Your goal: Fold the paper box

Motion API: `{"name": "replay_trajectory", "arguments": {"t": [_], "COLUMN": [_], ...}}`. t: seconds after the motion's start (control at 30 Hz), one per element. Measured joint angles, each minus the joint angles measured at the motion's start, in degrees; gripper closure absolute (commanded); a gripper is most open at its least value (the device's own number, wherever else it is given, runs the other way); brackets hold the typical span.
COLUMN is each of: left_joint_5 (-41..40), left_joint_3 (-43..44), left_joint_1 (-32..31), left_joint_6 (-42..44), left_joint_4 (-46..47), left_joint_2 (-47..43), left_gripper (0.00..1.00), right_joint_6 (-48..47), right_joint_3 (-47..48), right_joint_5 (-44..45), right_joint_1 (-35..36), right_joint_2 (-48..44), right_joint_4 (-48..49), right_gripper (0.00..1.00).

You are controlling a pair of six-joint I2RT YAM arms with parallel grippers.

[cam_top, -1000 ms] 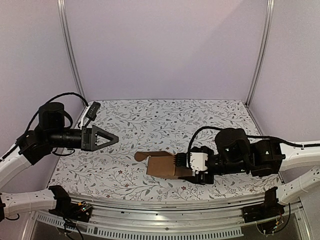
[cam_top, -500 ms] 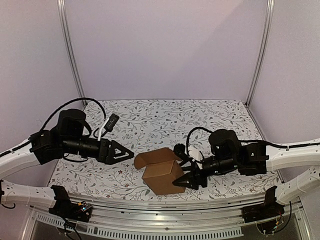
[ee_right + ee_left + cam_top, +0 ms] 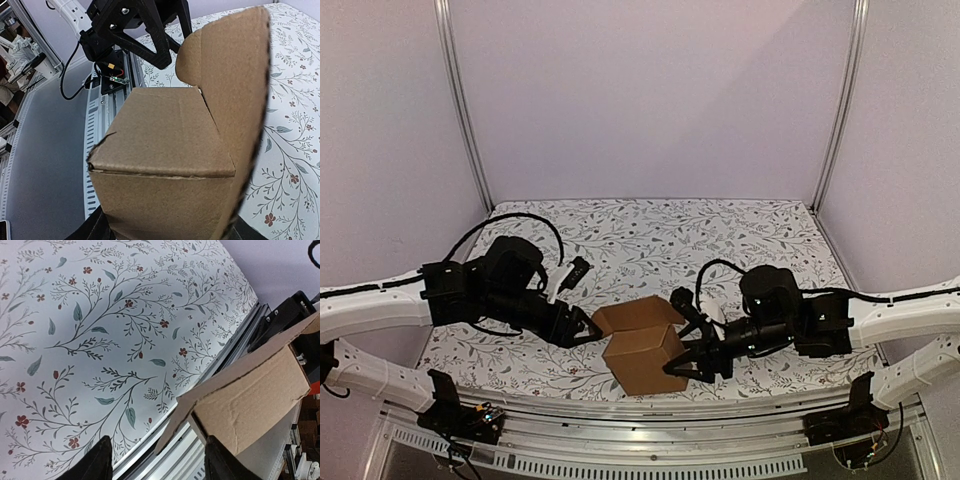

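Observation:
The paper box [image 3: 642, 358] is a brown cube-like carton held tilted above the near part of the table, its rounded lid flap [image 3: 638, 315] standing open at the back. My right gripper [image 3: 688, 355] is shut on the box's right side; in the right wrist view the box [image 3: 165, 150] fills the frame, and only the tips of my right gripper [image 3: 165, 231] show beneath it. My left gripper [image 3: 588, 330] is open, just left of the flap. In the left wrist view, the box [image 3: 250, 400] lies ahead to the right, and its flap corner hangs between the fingers of my left gripper [image 3: 157, 456] without touching them.
The table has a floral cover [image 3: 650, 240]. A metal rail [image 3: 640, 435] runs along the near edge. Upright posts [image 3: 460, 100] and purple walls close the back and sides. The left arm's cable [image 3: 520, 220] loops over it.
The left arm has swung right, up to the box's flap, its jaws narrowing. The right gripper has lowered and turned the box.

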Motion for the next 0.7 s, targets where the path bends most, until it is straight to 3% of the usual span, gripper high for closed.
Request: {"name": "replay_trajectory", "arguments": {"t": [0.7], "left_joint_5": [1.97], "left_joint_3": [3.06], "left_joint_1": [-0.50], "left_joint_6": [1.92], "left_joint_4": [2.38], "left_joint_2": [5.29], "left_gripper": [1.00], "right_joint_6": [0.48], "right_joint_3": [-1.51], "right_joint_5": [0.11], "right_joint_1": [-0.02], "right_joint_2": [0.00], "right_joint_4": [1.51], "right_gripper": [0.51]}}
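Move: The box's small side flap, on the lid's left end, lies about 3 cm to the right of the left gripper and 1 cm ahead, at fingertip height, with its edge already between the open fingers. The raised lid's middle is some 11 cm right, 5 cm ahead and slightly above; the box body is about 11 cm right, 5 cm back and 4 cm lower. From the right hand, the flap lies roughly 16 cm left, 9 cm ahead and 6 cm up. Bring the left gripper about 2 cm to the right, nearly level, so the open fingers slide farther over the lid's small side flap. Close them steadily from a little over half open to nearly shut as they travel, pinching the flap by its free edge. Meanwhile keep the right hand still, holding its grip on the box body. ##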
